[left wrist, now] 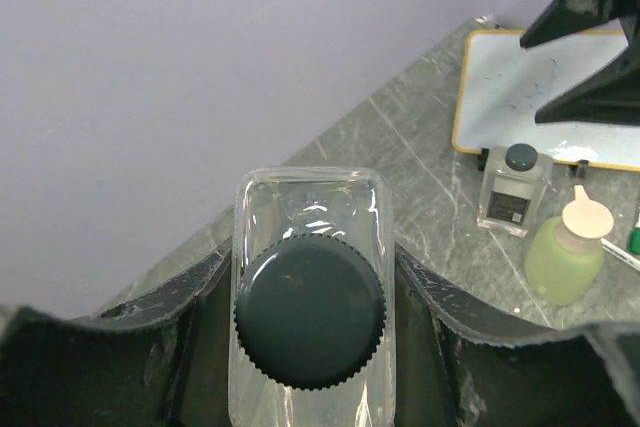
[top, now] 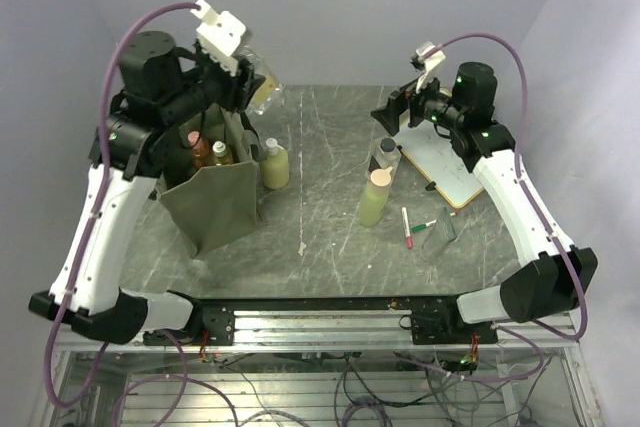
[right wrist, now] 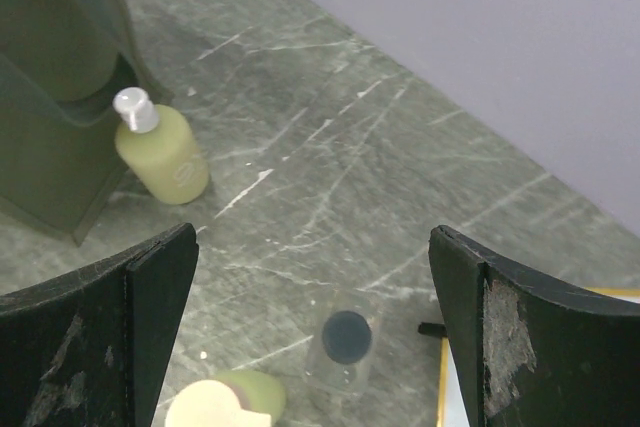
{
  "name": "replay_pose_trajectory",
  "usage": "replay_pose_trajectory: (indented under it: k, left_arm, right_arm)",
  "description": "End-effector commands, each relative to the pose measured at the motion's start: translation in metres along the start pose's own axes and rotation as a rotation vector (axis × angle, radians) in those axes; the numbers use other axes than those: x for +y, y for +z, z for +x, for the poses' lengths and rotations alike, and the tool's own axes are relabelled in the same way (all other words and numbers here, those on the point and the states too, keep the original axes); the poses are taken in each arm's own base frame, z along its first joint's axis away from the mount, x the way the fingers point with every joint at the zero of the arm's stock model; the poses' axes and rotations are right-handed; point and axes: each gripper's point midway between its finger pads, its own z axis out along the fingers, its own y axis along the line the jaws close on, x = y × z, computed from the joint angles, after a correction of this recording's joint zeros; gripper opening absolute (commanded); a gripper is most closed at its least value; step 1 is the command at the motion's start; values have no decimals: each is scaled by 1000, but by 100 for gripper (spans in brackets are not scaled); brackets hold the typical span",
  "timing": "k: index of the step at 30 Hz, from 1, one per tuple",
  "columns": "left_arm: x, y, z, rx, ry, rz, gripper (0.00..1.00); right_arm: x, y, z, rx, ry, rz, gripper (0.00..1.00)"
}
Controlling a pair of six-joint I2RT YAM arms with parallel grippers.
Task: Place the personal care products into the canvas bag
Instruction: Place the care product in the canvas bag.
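My left gripper [left wrist: 310, 332] is shut on a clear bottle with a dark ribbed cap [left wrist: 310, 309], its fingers [left wrist: 425, 337] pressed against the bottle's two sides. In the top view that bottle [top: 266, 85] hangs high over the back of the olive canvas bag [top: 215, 202]. Two orange and amber bottles [top: 210, 151] stand inside the bag. A yellow-green bottle [top: 274, 164] stands just right of the bag. My right gripper [right wrist: 312, 247] is open above a clear black-capped bottle [right wrist: 347, 339], beside a light green bottle with a beige cap [top: 374, 197].
A wood-framed whiteboard [top: 450, 169] lies at the right under the right arm. Red and green markers [top: 408, 228] and a small dark eraser [top: 445, 231] lie in front of it. The back wall is close behind the bag.
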Motion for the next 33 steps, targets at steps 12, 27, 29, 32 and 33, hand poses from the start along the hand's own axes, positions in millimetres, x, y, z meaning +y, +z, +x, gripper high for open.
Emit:
replay_pose_trajectory:
  k: [12, 27, 29, 32, 33]
  left_arm:
    - [55, -104, -18, -100, -111, -312, 7]
    - [96, -130, 61, 117, -313, -657, 7]
    - [101, -134, 71, 146, -321, -704, 7]
    - [108, -138, 86, 186, -334, -766, 7]
    - [111, -140, 91, 197, -339, -791, 7]
  right_arm:
    - [103, 62, -17, -10, -158, -322, 100]
    - [187, 112, -17, -70, -222, -568, 100]
    - [196, 116, -14, -64, -228, -582, 100]
    - [210, 120, -8, -49, -245, -623, 100]
    - [213, 122, -6, -41, -252, -632, 100]
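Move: My left hand holds the clear dark-capped bottle high up; the canvas bag's middle lies about 15 cm to its left, level fore-and-aft and some 35 cm below. Inside the bag, from the same hand, the pink-capped bottle stands 4 cm ahead and 16 left, the golden bottle 2 ahead and 10 left. From my empty right hand the yellow-green pump bottle is roughly 25 cm left, 4 back and 27 below; the bag is 42 left and 8 back. I swing my left hand about 16 cm left to bring the clear bottle over the bag's mouth, drawing back slightly, rising a touch and then sinking to about 8 cm lower. On the way I turn the wrist some 40 degrees counter-clockwise and tip the fingers down, keeping my grip. My open right hand sweeps left towards the pump bottle, easing back and down and turning counter-clockwise, without reaching it. ##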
